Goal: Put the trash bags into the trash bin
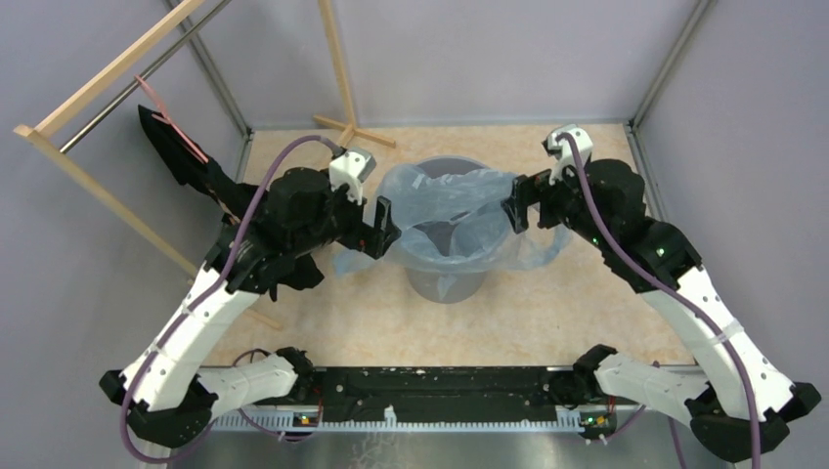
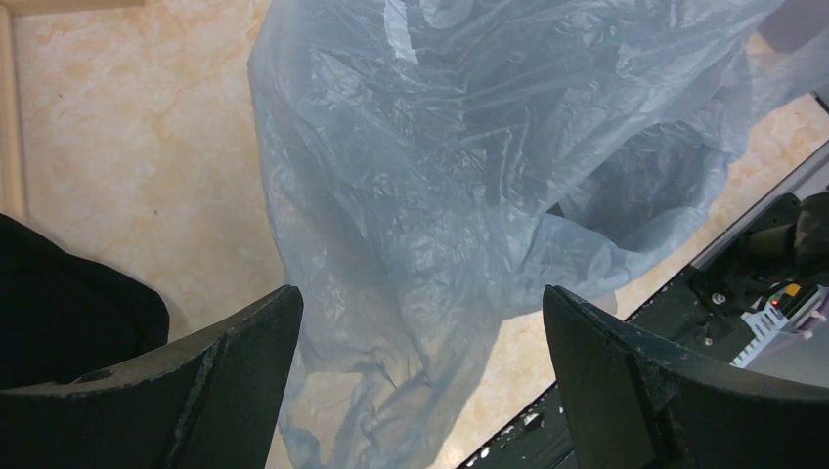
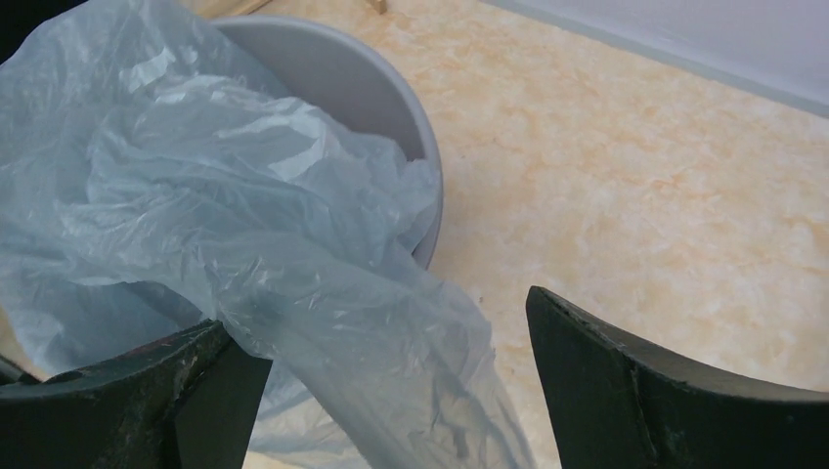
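The trash bin (image 1: 430, 281) is a round grey basket in the middle of the table. The pale-blue trash bag (image 1: 459, 210) is draped across its mouth, sagging inside and hanging over both sides. My left gripper (image 1: 383, 227) stands open at the bin's left rim. In the left wrist view the wrinkled bag (image 2: 440, 176) hangs ahead of the left gripper (image 2: 420, 293), with film reaching down between the spread fingers. My right gripper (image 1: 513, 205) is open at the right rim. In its wrist view the bag (image 3: 225, 215) spills over the bin (image 3: 371, 88) and lies over the left finger of the right gripper (image 3: 376, 313).
A black cloth with a pink strap (image 1: 181, 156) hangs from a wooden rack (image 1: 98, 88) at the left. A wooden stand (image 1: 342, 98) rises behind the bin. Grey walls close in the table, and a black rail (image 1: 440, 386) runs along the near edge.
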Motion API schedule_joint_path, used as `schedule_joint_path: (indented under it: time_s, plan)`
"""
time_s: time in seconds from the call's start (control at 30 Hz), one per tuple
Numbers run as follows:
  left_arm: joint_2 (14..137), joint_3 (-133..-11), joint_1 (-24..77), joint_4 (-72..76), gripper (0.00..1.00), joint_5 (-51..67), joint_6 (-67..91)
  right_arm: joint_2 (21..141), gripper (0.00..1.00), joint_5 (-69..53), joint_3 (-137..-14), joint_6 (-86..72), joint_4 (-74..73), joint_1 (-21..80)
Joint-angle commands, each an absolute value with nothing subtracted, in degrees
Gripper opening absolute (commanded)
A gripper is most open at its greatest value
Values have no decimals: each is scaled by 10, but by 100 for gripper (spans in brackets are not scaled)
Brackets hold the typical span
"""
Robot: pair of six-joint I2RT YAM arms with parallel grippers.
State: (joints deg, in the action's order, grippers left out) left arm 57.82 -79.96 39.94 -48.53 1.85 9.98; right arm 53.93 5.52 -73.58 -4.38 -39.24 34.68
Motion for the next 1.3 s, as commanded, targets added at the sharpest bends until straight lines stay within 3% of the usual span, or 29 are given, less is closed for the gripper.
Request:
schedule_joint_path:
  time_s: [0.0, 0.13, 0.3, 0.4, 0.5, 0.7, 1.27]
  plan:
    - [595, -838, 398, -497, 99, 6, 70, 579, 91, 112, -797, -39, -392, 344]
    - [599, -808, 399, -496, 99, 21, 78, 589, 77, 73, -799, -57, -364, 343]
    - [566, -777, 399, -489, 98, -46, 106, 627, 31, 43, -826, -75, -348, 344]
    - [551, -772, 399, -473, 98, -37, 114, 667, 13, 33, -852, -86, -363, 339]
    - [569, -790, 399, -480, 99, -38, 118, 707, 4, 10, -864, -107, -377, 326]
    - [597, -801, 399, -467, 99, 25, 118, 757, 0, -14, -857, -138, -399, 305]
    - [612, -784, 399, -505, 99, 46, 46, 759, 2, -36, -842, -119, -409, 254]
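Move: The trash bag's right edge, draped over the bin rim, lies about 4 cm ahead of the right hand, 3 cm to its left and 3 cm below; the bin's mouth is centred some 14 cm to that hand's left, 2 cm ahead and 8 cm lower. From the left hand, the bag's left overhang is about 10 cm below and 2 cm left, level with it fore and aft; the bin's mouth is 5 cm ahead, 14 cm right and 7 cm down. The bag's right edge is pinched as the right fingers shut from wide open, with that hand reaching forward and left. Then the right hand carries the gathered plastic about 6 cm down and a little farther forward to the rim's far right side, tipping down some 20 degrees and easing slightly back right. The left hand, still wide open, sinks a few centimetres towards the left overhang. ##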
